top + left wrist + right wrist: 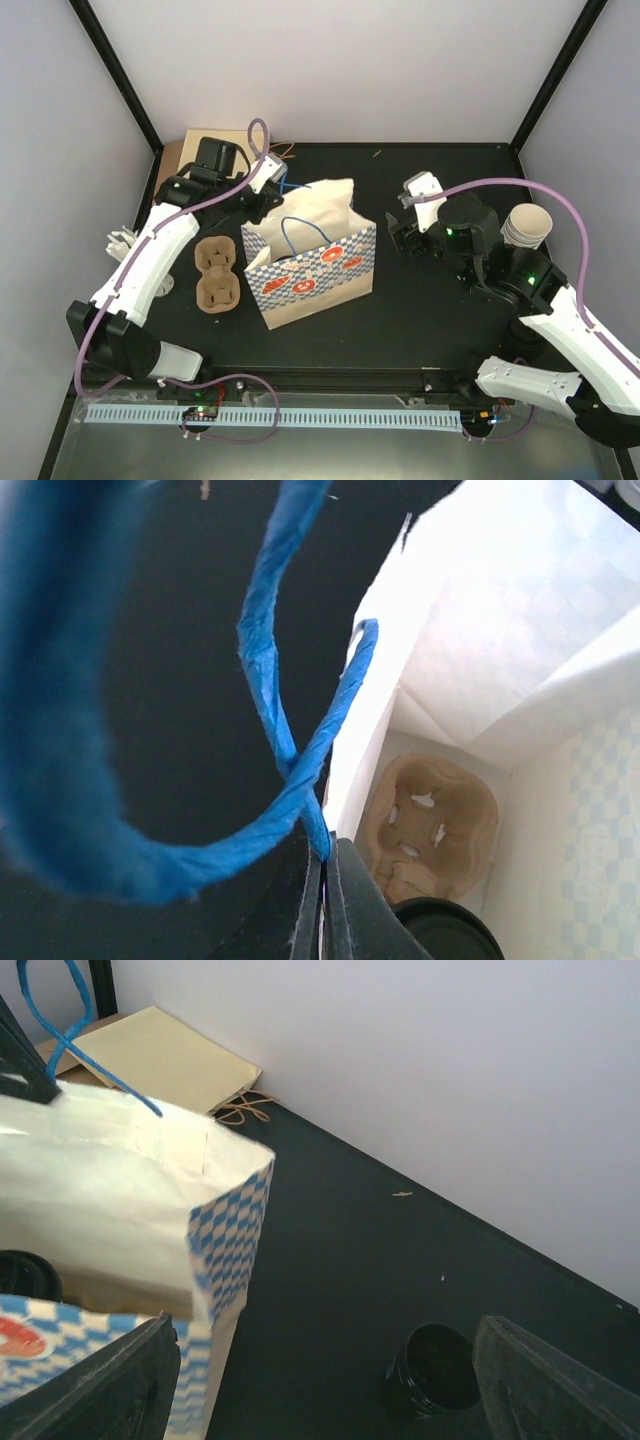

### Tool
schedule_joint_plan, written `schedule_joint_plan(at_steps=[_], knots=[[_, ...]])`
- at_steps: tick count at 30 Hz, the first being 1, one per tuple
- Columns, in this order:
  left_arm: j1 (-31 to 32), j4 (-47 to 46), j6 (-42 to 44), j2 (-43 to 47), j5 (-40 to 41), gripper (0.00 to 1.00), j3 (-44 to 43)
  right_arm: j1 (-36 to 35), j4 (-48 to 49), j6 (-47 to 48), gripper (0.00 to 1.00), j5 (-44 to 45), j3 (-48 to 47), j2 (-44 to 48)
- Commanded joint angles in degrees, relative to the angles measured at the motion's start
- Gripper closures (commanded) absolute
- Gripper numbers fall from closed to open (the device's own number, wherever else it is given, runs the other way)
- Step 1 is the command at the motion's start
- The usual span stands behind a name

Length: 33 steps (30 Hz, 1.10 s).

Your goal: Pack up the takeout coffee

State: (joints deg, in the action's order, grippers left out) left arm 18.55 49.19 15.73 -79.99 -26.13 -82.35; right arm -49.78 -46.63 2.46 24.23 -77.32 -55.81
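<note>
The blue-checked paper bag point(310, 262) stands open mid-table. My left gripper point(277, 188) is at its back left corner, shut on the bag's blue twisted handle point(300, 770), which is pinched between the fingertips point(325, 865). Inside the bag lies a brown pulp cup carrier point(432, 820), and beside it shows a round black lid point(447, 930); I take it for the takeout coffee's lid, with the cup beneath hidden. My right gripper point(404, 235) hangs open just right of the bag point(120, 1220), nothing between its fingers point(110, 1390).
A tall stack of cream cups point(526, 226) stands at the right. One brown cup carrier lies left of the bag. A small stack of black lids point(432, 1368) sits on the table under my right gripper. Flat tan paper point(165, 1060) lies at the back left corner.
</note>
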Motion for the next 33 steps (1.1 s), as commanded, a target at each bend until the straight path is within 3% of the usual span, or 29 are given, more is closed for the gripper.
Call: schedule_joint_plan(at_steps=[1, 19, 29, 33], knots=[[-3.02, -3.38, -2.31, -1.03, 3.79, 0.98, -3.47, 0.14, 0.95, -1.26, 0.18, 2.29, 0.65, 0.60], [-15.11, -6.55, -8.19, -0.68, 8.51, 0.98, -2.43, 2.60, 0.45, -3.75, 0.18, 0.23, 3.70, -0.44], [-16.35, -6.90, -8.99, -0.25, 9.09, 0.98, -1.16, 3.78, 0.84, -6.26, 0.18, -2.81, 5.90, -1.65], [-16.43, -7.00, -9.61, -0.02, 8.55, 0.92, -1.08, 3.78, 0.92, -6.93, 0.16, -3.44, 6.57, -2.02]])
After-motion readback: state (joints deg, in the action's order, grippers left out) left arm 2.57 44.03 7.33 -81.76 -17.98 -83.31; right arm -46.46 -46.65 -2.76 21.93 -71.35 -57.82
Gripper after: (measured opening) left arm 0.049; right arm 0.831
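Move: The bag, whose far-left rim and blue handle the left hand already pinches, has its middle about 7 cm back, 9 cm right and 14 cm below that hand. The pulp tray lies on the table some 14 cm to the hand's left and 4 cm back. The brown paper sheets are about 27 cm ahead and 14 cm left. From the right hand, the bag lies some 28 cm left, 5 cm ahead and well below. The bag is drawn by its far-left rim and handle, held shut in the left fingers, some 12 cm left and 7 cm forward towards the brown paper sheets, while the hand turns about 25 degrees counter-clockwise and stays level, easing to a stop. The right hand, empty and wide open, sinks about 5 cm and tips down slightly. ##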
